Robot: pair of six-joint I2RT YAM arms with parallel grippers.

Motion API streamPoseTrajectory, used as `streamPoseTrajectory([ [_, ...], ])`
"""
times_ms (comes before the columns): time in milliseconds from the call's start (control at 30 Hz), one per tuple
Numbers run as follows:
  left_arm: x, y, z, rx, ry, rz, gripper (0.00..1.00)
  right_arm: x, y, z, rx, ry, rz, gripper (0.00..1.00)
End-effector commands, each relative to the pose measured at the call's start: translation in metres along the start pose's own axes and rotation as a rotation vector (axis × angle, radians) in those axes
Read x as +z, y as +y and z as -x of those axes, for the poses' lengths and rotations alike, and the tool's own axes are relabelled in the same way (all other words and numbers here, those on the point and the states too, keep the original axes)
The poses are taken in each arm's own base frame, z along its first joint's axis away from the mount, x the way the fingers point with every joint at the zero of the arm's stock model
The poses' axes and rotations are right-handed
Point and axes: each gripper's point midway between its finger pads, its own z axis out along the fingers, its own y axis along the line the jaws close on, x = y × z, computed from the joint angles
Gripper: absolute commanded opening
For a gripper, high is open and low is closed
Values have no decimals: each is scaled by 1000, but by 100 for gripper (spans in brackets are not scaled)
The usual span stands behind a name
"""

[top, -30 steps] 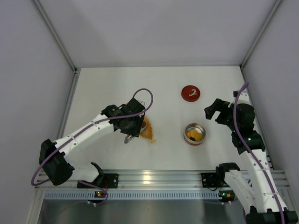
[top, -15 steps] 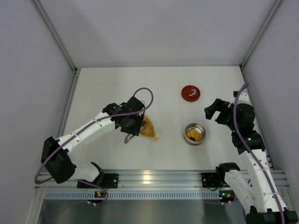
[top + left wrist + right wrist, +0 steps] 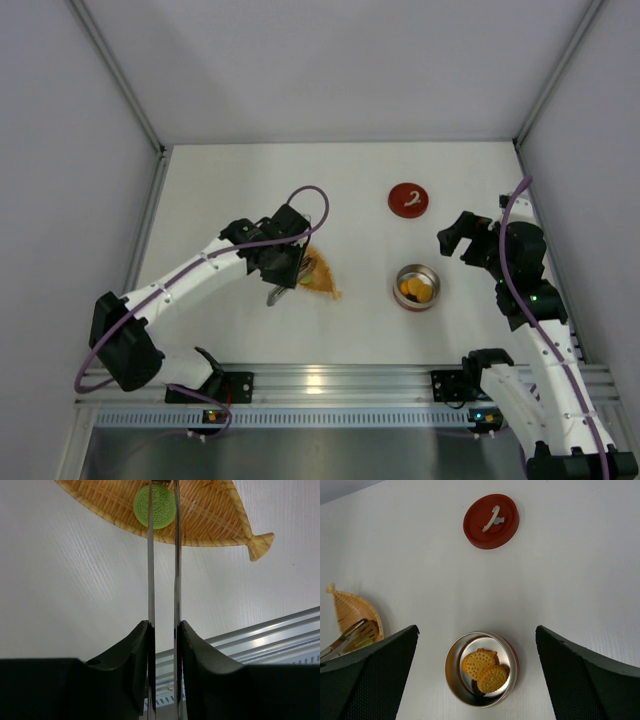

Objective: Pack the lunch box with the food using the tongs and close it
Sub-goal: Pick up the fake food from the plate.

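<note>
My left gripper (image 3: 163,625) is shut on the tongs (image 3: 150,570), one slim silver arm pressed under each finger. The tong tips close on a dark brown food piece (image 3: 161,507) that lies in the orange woven leaf dish (image 3: 210,520). From above, the left gripper (image 3: 283,265) hangs over the dish's left side (image 3: 325,278). The steel lunch box (image 3: 451,667) stands open, with two orange biscuits (image 3: 485,670) on a dark piece inside. Its red lid (image 3: 491,521) lies flat further back. My right gripper (image 3: 476,630) is open behind and to the right of the lunch box (image 3: 416,286), holding nothing.
The lid (image 3: 408,198) lies on the table behind the lunch box. The aluminium rail (image 3: 330,385) runs along the near table edge. Grey walls close in the left, back and right sides. The right wrist view shows the dish (image 3: 350,612) and tong tips (image 3: 350,632) at far left.
The left gripper has squeezed the tongs narrower onto the brown piece. The dish has slid slightly to the right. The right arm has not moved.
</note>
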Motion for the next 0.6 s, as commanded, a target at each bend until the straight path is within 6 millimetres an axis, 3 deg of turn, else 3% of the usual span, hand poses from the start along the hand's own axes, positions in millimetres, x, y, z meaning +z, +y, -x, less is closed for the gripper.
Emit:
streamPoseTrajectory([
  [0, -29, -6, 25, -7, -116, -47, 32, -3, 10, 11, -15, -28, 38, 99],
  [233, -48, -7, 33, -6, -152, -58, 30, -3, 11, 11, -13, -29, 40, 99],
  [433, -65, -22, 45, 12, -198, -109, 30, -3, 11, 10, -10, -26, 39, 100],
  [533, -69, -42, 51, 44, -215, -117, 30, -3, 11, 12, -9, -30, 42, 99],
  [567, -75, -58, 54, 77, -235, -139, 30, -3, 12, 12, -7, -31, 43, 100],
])
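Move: Gripping the tongs, the left hand has the lunch box about 29 cm to its right and roughly level fore and aft, 10 cm lower. The tongs' tips already pinch a brown food piece on the plate some 4 cm ahead, 6 cm right and 9 cm down; the green disc lies about 4 cm right and level with the hand, 11 cm below. From the right hand the lunch box is about 8 cm left, 5 cm back and 19 cm down. Lifting the tongs almost straight up by about 6.5 cm, the left hand keeps its grip and raises the pinched brown piece off the fish-shaped plate; near the end the hand swings some 2 cm to the right, the lunch box's side. The wrist tilts about 10 degrees on the way, the fingers swinging forward and right. ##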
